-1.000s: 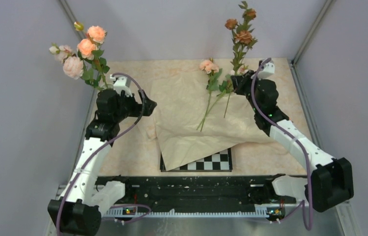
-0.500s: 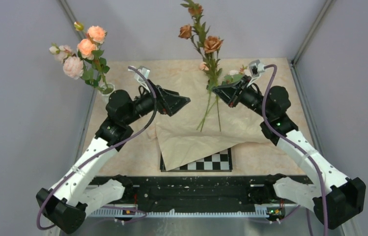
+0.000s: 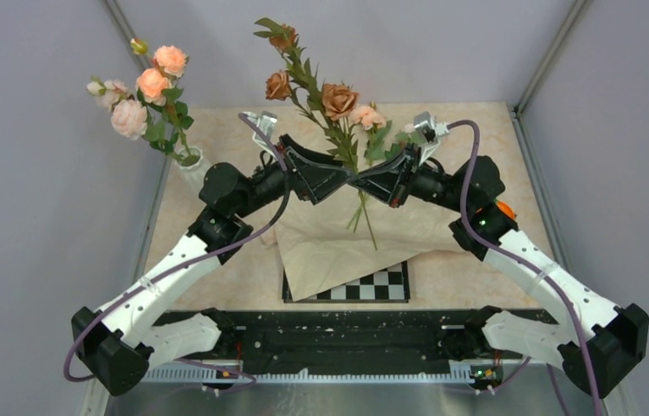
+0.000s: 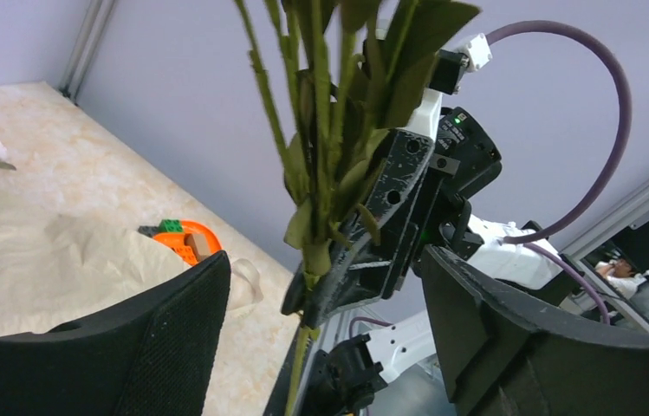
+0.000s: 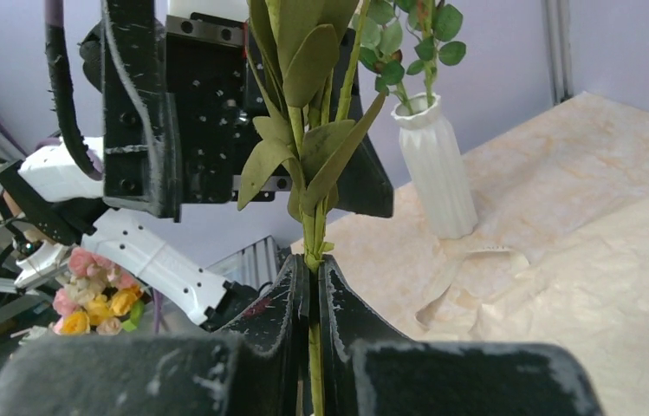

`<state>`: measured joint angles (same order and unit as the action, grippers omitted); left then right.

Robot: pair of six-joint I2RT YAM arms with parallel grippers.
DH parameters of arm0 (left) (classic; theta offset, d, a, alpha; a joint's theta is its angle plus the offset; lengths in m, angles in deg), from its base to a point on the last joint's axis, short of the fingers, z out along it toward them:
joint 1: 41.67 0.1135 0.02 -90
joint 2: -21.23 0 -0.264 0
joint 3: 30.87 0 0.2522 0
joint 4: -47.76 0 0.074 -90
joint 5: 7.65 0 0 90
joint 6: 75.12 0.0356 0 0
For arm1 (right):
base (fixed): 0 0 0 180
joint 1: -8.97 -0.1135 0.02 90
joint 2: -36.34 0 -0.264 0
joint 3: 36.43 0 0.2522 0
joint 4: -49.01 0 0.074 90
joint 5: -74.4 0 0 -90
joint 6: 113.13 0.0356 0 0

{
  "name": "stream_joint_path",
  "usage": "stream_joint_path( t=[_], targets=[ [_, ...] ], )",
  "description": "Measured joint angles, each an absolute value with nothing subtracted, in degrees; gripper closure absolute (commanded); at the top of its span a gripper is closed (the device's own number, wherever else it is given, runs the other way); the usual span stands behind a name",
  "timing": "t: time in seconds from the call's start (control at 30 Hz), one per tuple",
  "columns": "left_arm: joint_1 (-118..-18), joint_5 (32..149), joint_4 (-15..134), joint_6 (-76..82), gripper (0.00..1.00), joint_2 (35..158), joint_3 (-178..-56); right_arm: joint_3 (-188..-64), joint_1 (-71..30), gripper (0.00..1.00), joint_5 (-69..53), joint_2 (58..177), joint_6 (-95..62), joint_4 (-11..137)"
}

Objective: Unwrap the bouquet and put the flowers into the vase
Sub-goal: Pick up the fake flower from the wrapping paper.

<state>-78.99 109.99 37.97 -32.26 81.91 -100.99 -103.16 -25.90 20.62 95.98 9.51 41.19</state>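
My right gripper (image 3: 366, 185) (image 5: 314, 286) is shut on the lower stem of a flower (image 3: 338, 100) with brown-orange blooms, held upright above the opened wrapping paper (image 3: 338, 247). My left gripper (image 3: 334, 184) (image 4: 321, 338) faces it tip to tip, open, with the stem (image 4: 316, 173) between its wide fingers (image 4: 130, 347) and touching neither. The white ribbed vase (image 3: 192, 169) (image 5: 435, 173) stands at the back left and holds several peach and pink flowers (image 3: 152, 82). Another pink flower (image 3: 369, 115) shows behind the held stem, over the back of the paper.
A cream ribbon (image 5: 468, 260) lies on the table beside the paper near the vase. An orange dish of toy blocks (image 3: 501, 211) (image 4: 184, 238) sits behind the right arm. A checkerboard (image 3: 373, 284) shows under the paper's near edge. Grey walls close in the table.
Both arms swung in toward the middle. The right gripper carried its flower leftward and upright; the left gripper left the vase and came around the stem.
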Motion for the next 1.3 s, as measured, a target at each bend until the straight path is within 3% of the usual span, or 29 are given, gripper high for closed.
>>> stream_joint_path(
  t=[0.17, 0.37, 0.53, 0.7, 0.8, 1.03, 1.2, 1.3],
  targets=[
    [-79.12, 110.01, 36.71, -33.61, 0.44, 82.31, -100.99, -104.78, -26.56, 1.00, 22.48, 96.94, 9.53, 40.95],
    [-79.25, 110.05, 35.92, -33.76, 0.47, 82.53, -100.99, -105.50, -26.93, 1.00, 24.36, 98.73, 9.51, 41.38],
    [-79.25, 109.90, 35.83, -33.76, 0.59, 82.53, -100.99, -105.50, -27.19, 1.00, 25.19, 99.17, 9.49, 41.75],
    [-79.25, 109.09, 36.12, -33.22, 0.89, 82.50, -100.99, -105.50, -27.32, 1.00, 25.93, 99.17, 9.49, 41.69],
    [-79.23, 108.39, 36.33, -33.02, 1.00, 82.50, -100.99, -105.89, -27.41, 1.00, 26.26, 99.23, 9.42, 41.75],
    [-79.23, 107.91, 37.14, -32.52, 1.00, 82.35, -100.99, -106.22, -27.50, 1.00, 26.04, 99.47, 8.96, 42.76],
    [-79.30, 107.34, 40.05, -30.09, 1.00, 81.39, -100.99, -106.55, -27.85, 0.60, 25.78, 99.60, 8.37, 44.38],
    [-79.30, 106.73, 43.77, -26.79, 1.00, 80.58, -101.42, -106.61, -27.94, 0.43, 24.69, 99.60, 7.32, 45.80]
  ],
)
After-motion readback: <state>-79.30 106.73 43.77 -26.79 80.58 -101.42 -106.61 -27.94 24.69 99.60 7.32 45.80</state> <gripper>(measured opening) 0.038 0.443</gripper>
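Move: The brown flower's stem, just below its leaves, stands between the left hand's open fingers, about 2 cm to the right of the hand point. The right hand pinches it lower down, so that stretch lies some 4 cm straight above the right hand point. From the left hand, the vase is about 12 cm ahead, 30 cm left and 25 cm below; the peach flower on the paper is 22 cm ahead, 7 cm right and nearly 40 cm below. The brown flower's stem is handed over in mid-air: the right hand, still pinching it, brings it about 2 cm left and 1 cm back, deeper between the left fingers. The left hand stays nearly in place and shuts its wide-open fingers on the stem just under the leaves. Only then do the right fingers open about halfway, letting go, as both hands begin to sink by about 1 cm. ##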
